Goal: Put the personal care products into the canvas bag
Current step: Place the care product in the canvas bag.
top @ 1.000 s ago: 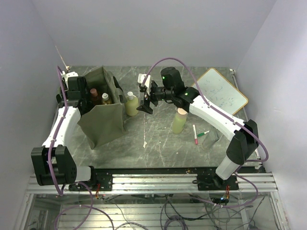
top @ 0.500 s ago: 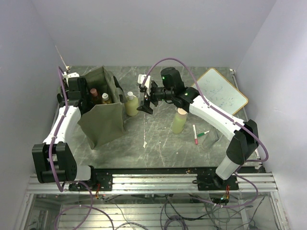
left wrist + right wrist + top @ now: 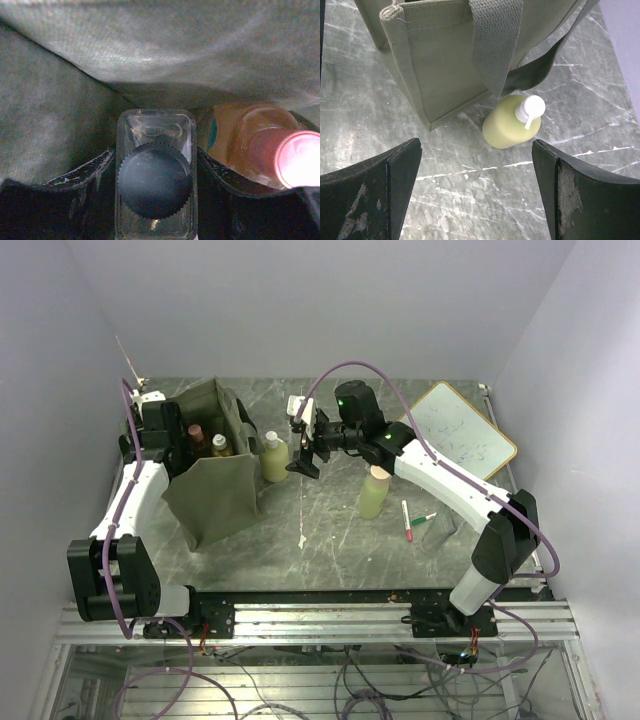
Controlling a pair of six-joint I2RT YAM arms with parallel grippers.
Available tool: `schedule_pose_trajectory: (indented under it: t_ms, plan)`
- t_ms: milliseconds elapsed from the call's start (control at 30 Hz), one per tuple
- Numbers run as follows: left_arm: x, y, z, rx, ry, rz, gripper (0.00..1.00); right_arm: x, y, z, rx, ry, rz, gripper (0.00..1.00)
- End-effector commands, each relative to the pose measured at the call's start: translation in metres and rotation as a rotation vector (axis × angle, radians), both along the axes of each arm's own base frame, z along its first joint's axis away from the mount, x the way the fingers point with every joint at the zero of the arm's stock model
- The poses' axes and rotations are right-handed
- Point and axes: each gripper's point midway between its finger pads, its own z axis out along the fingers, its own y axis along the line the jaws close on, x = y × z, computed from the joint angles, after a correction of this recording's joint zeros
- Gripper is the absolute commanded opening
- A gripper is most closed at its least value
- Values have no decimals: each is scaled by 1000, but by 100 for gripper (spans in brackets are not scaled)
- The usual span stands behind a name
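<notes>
The olive canvas bag (image 3: 215, 485) stands upright at the left. My left gripper (image 3: 174, 438) reaches into it, opening around a clear bottle with a black cap (image 3: 155, 177), its fingers (image 3: 102, 162) on both sides. Beside that bottle stands an amber bottle with a pink cap (image 3: 252, 142), and a second capped bottle (image 3: 221, 446) shows in the bag's mouth. A yellow-green pump bottle (image 3: 274, 457) stands on the table just right of the bag. My right gripper (image 3: 304, 449) hovers open close to it, nothing between its fingers. A light green bottle (image 3: 373, 492) stands mid-table.
A red marker (image 3: 407, 521) and a green marker (image 3: 424, 519) lie right of the light green bottle. A wood-framed whiteboard (image 3: 458, 430) lies at the back right. In the right wrist view the bag's strap (image 3: 495, 45) hangs just above the pump bottle (image 3: 512, 125).
The left arm's elbow has shifted slightly. Both grippers keep their places, and the left one is opening slightly.
</notes>
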Motion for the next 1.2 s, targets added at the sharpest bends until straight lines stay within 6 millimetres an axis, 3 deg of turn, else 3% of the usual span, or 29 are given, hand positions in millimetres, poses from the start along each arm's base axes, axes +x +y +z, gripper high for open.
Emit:
schedule_pose_trajectory:
  t_ms: [0, 633, 967, 1167]
  plan:
    - [14, 11, 42, 20, -143, 17, 60, -1, -5, 15, 23, -31, -3, 92]
    - [9, 10, 56, 37, -173, -1, 72, -2, -6, 16, 23, -36, -2, 92]
    - [13, -7, 105, 62, -276, -156, 92, 4, -9, 26, 53, -24, -40, 94]
    - [2, -33, 138, 79, -315, -352, 92, 9, -15, 35, 84, -15, -91, 95]
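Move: The left hand still grips a clear dark-capped bottle by its upper part inside the bag, the bottle's middle only about 4 cm below and 1 cm ahead of it. The pink-capped bottle stands roughly 7 cm to the hand's right and 3 cm ahead, the gold bottle some 13 cm right and level with it, both middles about 5 cm lower. From the right hand, the clear bottle lies about 33 cm left, 5 cm ahead and 12 cm below. The left fingers let go of the clear dark-capped bottle inside the bag, easing apart and then opening wide. The hand rises away from it, slowly at first and then faster, about 9 cm in all, drifting some 2 cm right near the end while the wrist tips up and turns clockwise, each by 10 to 15 degrees. ##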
